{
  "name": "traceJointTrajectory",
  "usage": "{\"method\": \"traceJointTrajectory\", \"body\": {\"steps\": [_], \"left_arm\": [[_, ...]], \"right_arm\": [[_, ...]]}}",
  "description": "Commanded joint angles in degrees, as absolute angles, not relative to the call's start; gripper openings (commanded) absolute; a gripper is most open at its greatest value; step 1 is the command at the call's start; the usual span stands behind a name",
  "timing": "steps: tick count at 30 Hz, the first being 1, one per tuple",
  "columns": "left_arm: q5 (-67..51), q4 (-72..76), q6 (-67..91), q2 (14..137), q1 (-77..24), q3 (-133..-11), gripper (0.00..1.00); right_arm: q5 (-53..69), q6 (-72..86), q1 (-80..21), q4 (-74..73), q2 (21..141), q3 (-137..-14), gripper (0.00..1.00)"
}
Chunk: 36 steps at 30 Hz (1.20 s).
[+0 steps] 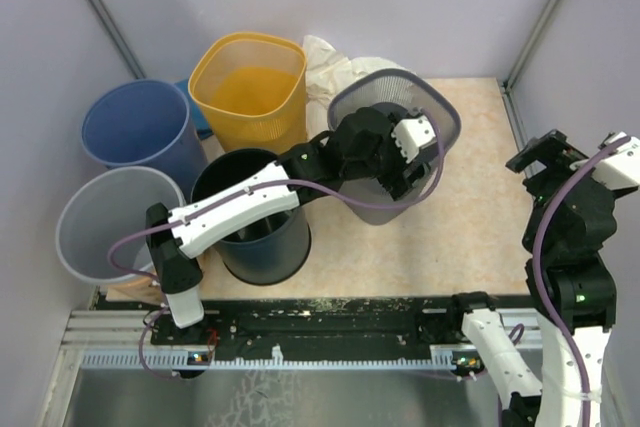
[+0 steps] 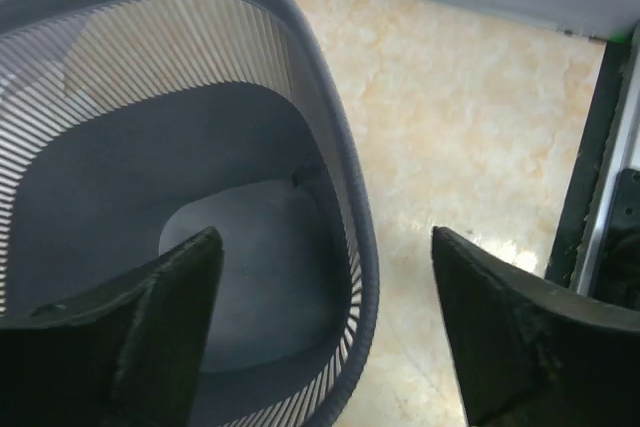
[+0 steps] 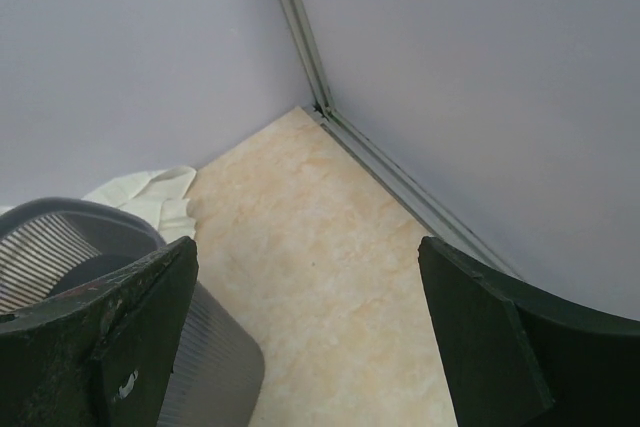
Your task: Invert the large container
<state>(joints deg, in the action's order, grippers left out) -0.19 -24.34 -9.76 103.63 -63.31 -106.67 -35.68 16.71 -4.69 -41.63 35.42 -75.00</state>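
Observation:
The large container, a grey slatted bin, stands upright with its mouth up at the back middle of the table. My left gripper hangs over its near-right rim. In the left wrist view the gripper is open and straddles the rim: one finger is inside the bin, the other outside over the table. Neither pad touches the wall. My right gripper is raised at the right edge, open and empty, with the bin to its lower left.
A yellow mesh bin, a blue bin, a dark navy bin and a translucent grey bin crowd the left. White cloth lies behind the grey bin. Walls close in the back and sides.

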Motion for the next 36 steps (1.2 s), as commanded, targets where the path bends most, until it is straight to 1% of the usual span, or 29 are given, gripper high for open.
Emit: {"method": "traceJointTrajectory", "body": {"steps": [1, 5, 7, 11, 13, 15, 18, 20, 24, 28, 30, 33, 36], "left_arm": [[1.94, -23.89, -9.94, 103.51, -63.62, -113.91, 0.99], [4.33, -29.13, -9.18, 101.34, -63.63, -119.84, 1.0], [6.55, -30.2, -7.96, 98.33, -63.57, -119.64, 1.0], [12.41, -33.07, -3.16, 90.54, -62.19, -113.52, 1.0], [12.62, -35.83, 1.84, 86.39, -59.14, -109.83, 1.0], [9.93, -38.07, 7.33, 82.84, -54.31, -105.48, 1.0], [5.69, -38.63, 13.21, 76.09, -46.98, -97.32, 1.0], [5.4, -38.91, 14.89, 72.04, -44.54, -93.54, 1.0], [8.46, -40.26, 16.28, 66.83, -43.69, -90.78, 1.0], [10.5, -39.6, 16.35, 63.57, -43.59, -88.17, 1.0], [10.24, -38.5, 16.43, 62.61, -43.59, -86.45, 1.0], [9.86, -37.86, 16.44, 62.52, -43.59, -85.26, 1.0], [9.35, -37.28, 16.41, 63.0, -43.57, -84.53, 1.0]], "right_arm": [[-31.18, 17.82, -4.47, -40.41, 36.96, -76.94, 0.91], [-25.84, 18.61, -4.4, -40.79, 39.22, -78.58, 0.91], [-21.81, 19.83, -4.4, -40.82, 41.18, -79.91, 0.91], [-7.03, 22.67, -4.45, -39.03, 46.79, -82.89, 0.91], [1.64, 24.24, -4.71, -37.53, 50.53, -84.29, 0.89], [5.72, 24.23, -8.54, -36.17, 54.01, -85.47, 0.87], [-3.59, 17.53, -24.27, -36.6, 58.66, -88.37, 0.87], [-4.82, 12.22, -31.65, -39.52, 64.09, -91.62, 0.88], [1.39, 8.37, -34.25, -46.09, 72.43, -95.72, 0.88], [1.61, 7.53, -36.51, -43.96, 74.85, -93.42, 0.88], [1.49, 6.75, -37.23, -44.93, 76.87, -93.42, 0.84], [-0.22, 6.02, -39.85, -46.97, 80.24, -94.36, 0.74], [-3.64, 6.25, -41.58, -46.97, 81.82, -94.44, 0.6]]}}
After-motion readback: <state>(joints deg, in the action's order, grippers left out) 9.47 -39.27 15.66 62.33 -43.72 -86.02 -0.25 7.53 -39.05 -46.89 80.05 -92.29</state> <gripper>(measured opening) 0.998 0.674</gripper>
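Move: Ahead and to the left of the right hand stands the grey basket, its middle about 16 cm farther out, 23 cm left and 26 cm lower. The dark bin is some 29 cm left of that basket and 16 cm nearer the base; the yellow basket stands roughly 29 cm left of it and 9 cm farther out. The left hand has its parted fingers astride the near rim, the basket's middle some 13 cm ahead, 2 cm left and 14 cm below. Swinging across about 32 cm left, with some 11 cm forward and a late 11 cm drop, the right hand turns about 70 degrees counter-clockwise, tips down and starts closing its fingers astride the grey basket's left rim. The left hand opens fully, rises some 13 cm off the near rim, then sweeps about 27 cm left towards the dark bin, sinking slightly and turning counter-clockwise. ##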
